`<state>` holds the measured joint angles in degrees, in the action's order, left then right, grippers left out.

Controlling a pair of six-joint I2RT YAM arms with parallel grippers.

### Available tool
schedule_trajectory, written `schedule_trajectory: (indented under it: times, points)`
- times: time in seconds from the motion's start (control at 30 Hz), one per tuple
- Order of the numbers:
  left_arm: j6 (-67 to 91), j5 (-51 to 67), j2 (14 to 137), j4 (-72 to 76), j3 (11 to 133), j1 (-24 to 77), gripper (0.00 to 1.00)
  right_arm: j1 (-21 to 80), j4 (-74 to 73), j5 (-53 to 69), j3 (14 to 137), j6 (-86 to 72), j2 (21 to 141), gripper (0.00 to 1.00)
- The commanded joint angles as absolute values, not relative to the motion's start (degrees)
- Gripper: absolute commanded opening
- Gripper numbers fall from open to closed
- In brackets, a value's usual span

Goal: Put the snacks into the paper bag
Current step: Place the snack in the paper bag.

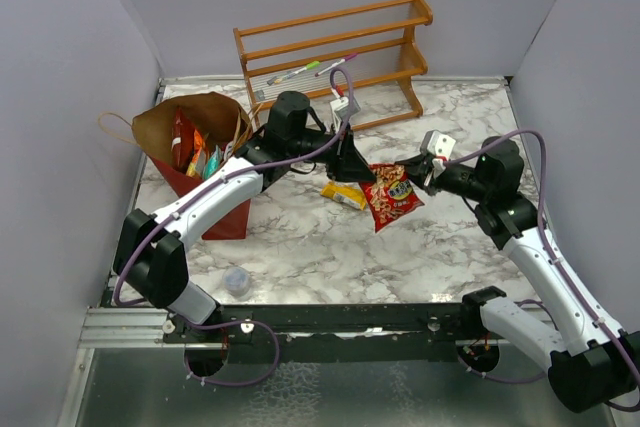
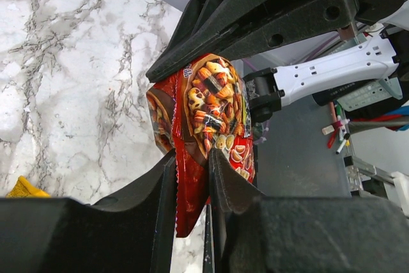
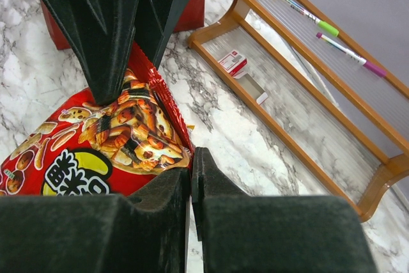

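A red snack packet hangs high above the marble between both grippers. My left gripper pinches its crimped left end, and in the left wrist view its fingers press both sides of the packet. My right gripper is starting to open at the opposite edge, letting go; in the right wrist view its fingertips are right by the red packet. A small yellow packet lies on the table below it. The dark-red paper bag stands open at the left with several packets inside.
A wooden slatted rack stands at the back with a green pen and a pink pen on it. A small clear cup sits near the front left. Grey walls close in three sides.
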<state>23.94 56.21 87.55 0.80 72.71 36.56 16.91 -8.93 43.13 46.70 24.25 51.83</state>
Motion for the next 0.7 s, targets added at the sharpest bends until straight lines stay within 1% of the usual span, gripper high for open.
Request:
schedule_trajectory:
  times: [0.0,0.07,0.13,0.23,0.3,0.4,0.67]
  points:
    - [19.33,57.85,83.49,-0.87,73.65,36.83,0.0,16.81,-7.55,43.82,45.95,25.41,51.44,0.2]
    - [16.88,56.97,82.59,-3.16,74.29,36.83,0.0,16.64,-7.64,43.54,45.86,25.65,51.49,0.33]
    - [13.84,55.82,81.75,-6.09,75.33,36.76,0.0,16.49,-7.65,43.14,45.74,25.78,51.37,0.43]
    - [9.12,54.06,80.25,-10.63,76.94,36.66,0.0,16.11,-7.55,42.19,45.57,25.92,51.34,0.57]
    - [5.9,52.49,78.99,-13.62,77.33,36.44,0.0,15.87,-7.41,41.68,45.35,25.98,51.31,0.64]
    - [1.29,49.29,77.03,-18.09,80.22,35.62,0.0,15.57,-6.92,40.78,45.04,25.97,51.41,0.68]
    - [-7.33,39.45,69.55,-24.84,83.12,30.12,0.0,14.52,-5.83,40.16,44.48,25.15,51.74,0.69]
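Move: The red snack pouch hangs between the two hands, both gripping its top, its middle about 5 cm below each: roughly 5 cm right and 2 back of the left hand, 2 left and 5 back of the right. The paper bag's middle is some 38 cm left, 12 ahead and 15 below the left hand, or 44 left, 8 ahead and 12 below the right. From the left hand, the yellow snack lies 4 cm left, 9 ahead and 29 below. The red pouch stays pinched in the left fingers and is carried up and left, about 6 cm each way, towards the paper bag, slowly at first with a slight draw back, then faster; that hand rolls some 25 degrees about its fingers, forward side rising. The right fingers open and let go, that hand easing only about 1 cm right and down. ##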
